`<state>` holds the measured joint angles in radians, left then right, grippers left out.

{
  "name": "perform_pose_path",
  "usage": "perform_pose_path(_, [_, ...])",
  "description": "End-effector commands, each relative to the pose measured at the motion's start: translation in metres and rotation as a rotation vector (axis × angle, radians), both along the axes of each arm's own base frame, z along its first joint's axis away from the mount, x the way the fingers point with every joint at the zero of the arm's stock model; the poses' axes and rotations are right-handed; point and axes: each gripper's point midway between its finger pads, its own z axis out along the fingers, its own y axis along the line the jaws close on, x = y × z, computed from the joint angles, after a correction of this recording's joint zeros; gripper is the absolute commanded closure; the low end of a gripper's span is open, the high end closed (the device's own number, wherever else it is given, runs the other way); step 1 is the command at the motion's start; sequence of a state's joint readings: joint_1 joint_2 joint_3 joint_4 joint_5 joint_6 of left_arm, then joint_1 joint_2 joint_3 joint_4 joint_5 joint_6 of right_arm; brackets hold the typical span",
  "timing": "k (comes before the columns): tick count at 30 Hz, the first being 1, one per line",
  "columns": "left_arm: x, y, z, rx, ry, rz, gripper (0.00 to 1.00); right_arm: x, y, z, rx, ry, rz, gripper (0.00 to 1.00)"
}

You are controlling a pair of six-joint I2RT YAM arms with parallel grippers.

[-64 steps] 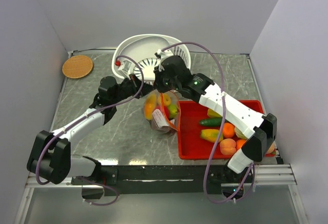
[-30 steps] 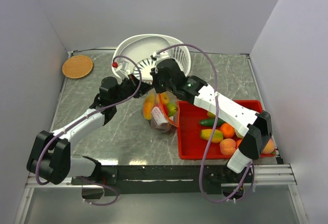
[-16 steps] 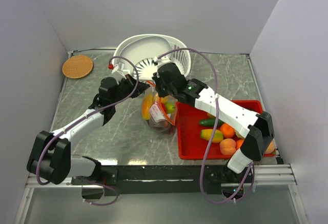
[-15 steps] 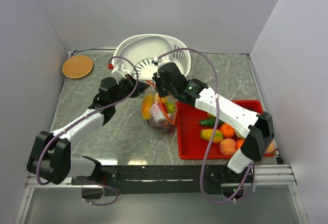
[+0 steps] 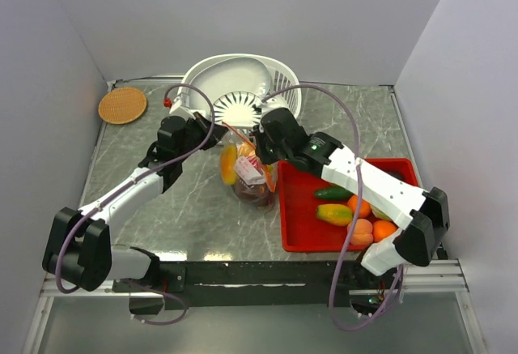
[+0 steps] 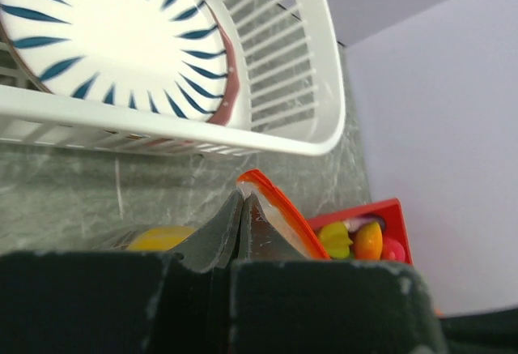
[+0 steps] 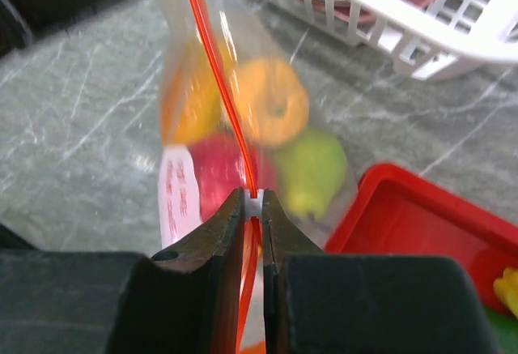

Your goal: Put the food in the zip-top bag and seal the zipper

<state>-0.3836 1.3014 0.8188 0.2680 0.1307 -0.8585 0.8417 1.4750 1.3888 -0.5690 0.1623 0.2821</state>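
The clear zip-top bag (image 5: 247, 177) hangs over the table's middle, with food inside: an orange fruit (image 7: 275, 103), a green pear (image 7: 317, 172) and a red apple (image 7: 217, 177). Its orange-red zipper (image 5: 239, 137) runs taut between my two grippers. My left gripper (image 5: 215, 130) is shut on the zipper's left end (image 6: 275, 208). My right gripper (image 5: 261, 147) is shut on the zipper (image 7: 212, 70), pinching a small white slider at its fingertips. The red tray (image 5: 298, 232) on the right holds more food (image 5: 336, 213).
A white slotted basket (image 5: 279, 78) with a blue-striped plate (image 6: 113, 38) stands just behind the bag. The red tray's near corner (image 7: 405, 216) sits just right of the bag. A round cork mat (image 5: 122, 104) lies at the back left.
My right gripper has slid rightward along the zipper, away from the left gripper. The left gripper has drawn back to the left, so the strip is stretched longer between them.
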Motion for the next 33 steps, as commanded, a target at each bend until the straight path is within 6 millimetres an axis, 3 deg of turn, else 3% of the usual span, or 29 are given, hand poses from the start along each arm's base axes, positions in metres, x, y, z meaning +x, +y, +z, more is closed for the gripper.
perform_pose_path(1, [0.037,0.048,0.025,0.051,-0.059,0.255,0.99,-0.032,-0.032,0.004,-0.006,0.068,-0.02,0.95])
perform_pose_path(12, [0.027,0.087,0.019,0.132,0.034,0.423,0.99,-0.061,-0.057,0.01,0.016,0.093,-0.022,0.93])
perform_pose_path(17, [0.018,0.103,0.037,0.161,0.028,0.47,0.99,-0.068,-0.059,0.009,0.023,0.105,-0.006,0.92])
perform_pose_path(22, [0.01,0.111,0.058,0.217,0.026,0.478,0.99,-0.075,-0.044,0.014,0.072,0.136,0.062,0.92])
perform_pose_path(24, [0.011,0.106,0.073,0.251,0.004,0.436,0.99,-0.071,-0.036,0.017,0.101,0.125,0.069,0.88])
perform_pose_path(28, [0.018,0.094,0.061,0.328,0.065,0.345,0.98,-0.062,-0.021,0.011,0.117,0.146,0.071,0.82])
perform_pose_path(29, [0.017,0.092,0.056,0.344,0.084,0.329,0.96,-0.057,-0.018,0.006,0.107,0.149,0.057,0.75])
perform_pose_path(31, [0.018,0.089,0.045,0.374,0.111,0.301,0.79,-0.047,-0.015,0.007,0.117,0.131,0.026,0.64])
perform_pose_path(32, [0.017,0.091,0.044,0.383,0.116,0.304,0.67,-0.042,-0.016,0.006,0.111,0.123,0.006,0.51])
perform_pose_path(33, [0.014,0.094,0.043,0.402,0.125,0.305,0.35,-0.038,-0.015,0.007,0.115,0.118,-0.004,0.43])
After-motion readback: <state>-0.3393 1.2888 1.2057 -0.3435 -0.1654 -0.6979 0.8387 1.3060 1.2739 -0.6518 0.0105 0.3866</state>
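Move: About 9 cm back, 3 cm right and 5 cm below the right hand, which already grips the slider, lies the near end of the bag's zipper. The food in the bag hangs some 13 cm below this hand, 3 cm to its left and 1 cm back; the white basket is 21 cm ahead, 5 cm left, the red tray 28 cm right, 8 cm back. From the left hand, already pinching the other zipper end, the near end is about 15 cm back, 12 cm right. Pulling the slider along the strip to its near end, the right hand goes back about 6 cm and first right, then eases slightly left again. Against it the left hand keeps its pinch and draws the bag roughly 7 cm left, dipping before it rises, rolling and turning counter-clockwise some 15 degrees. Right at the end both grippers start to open. ##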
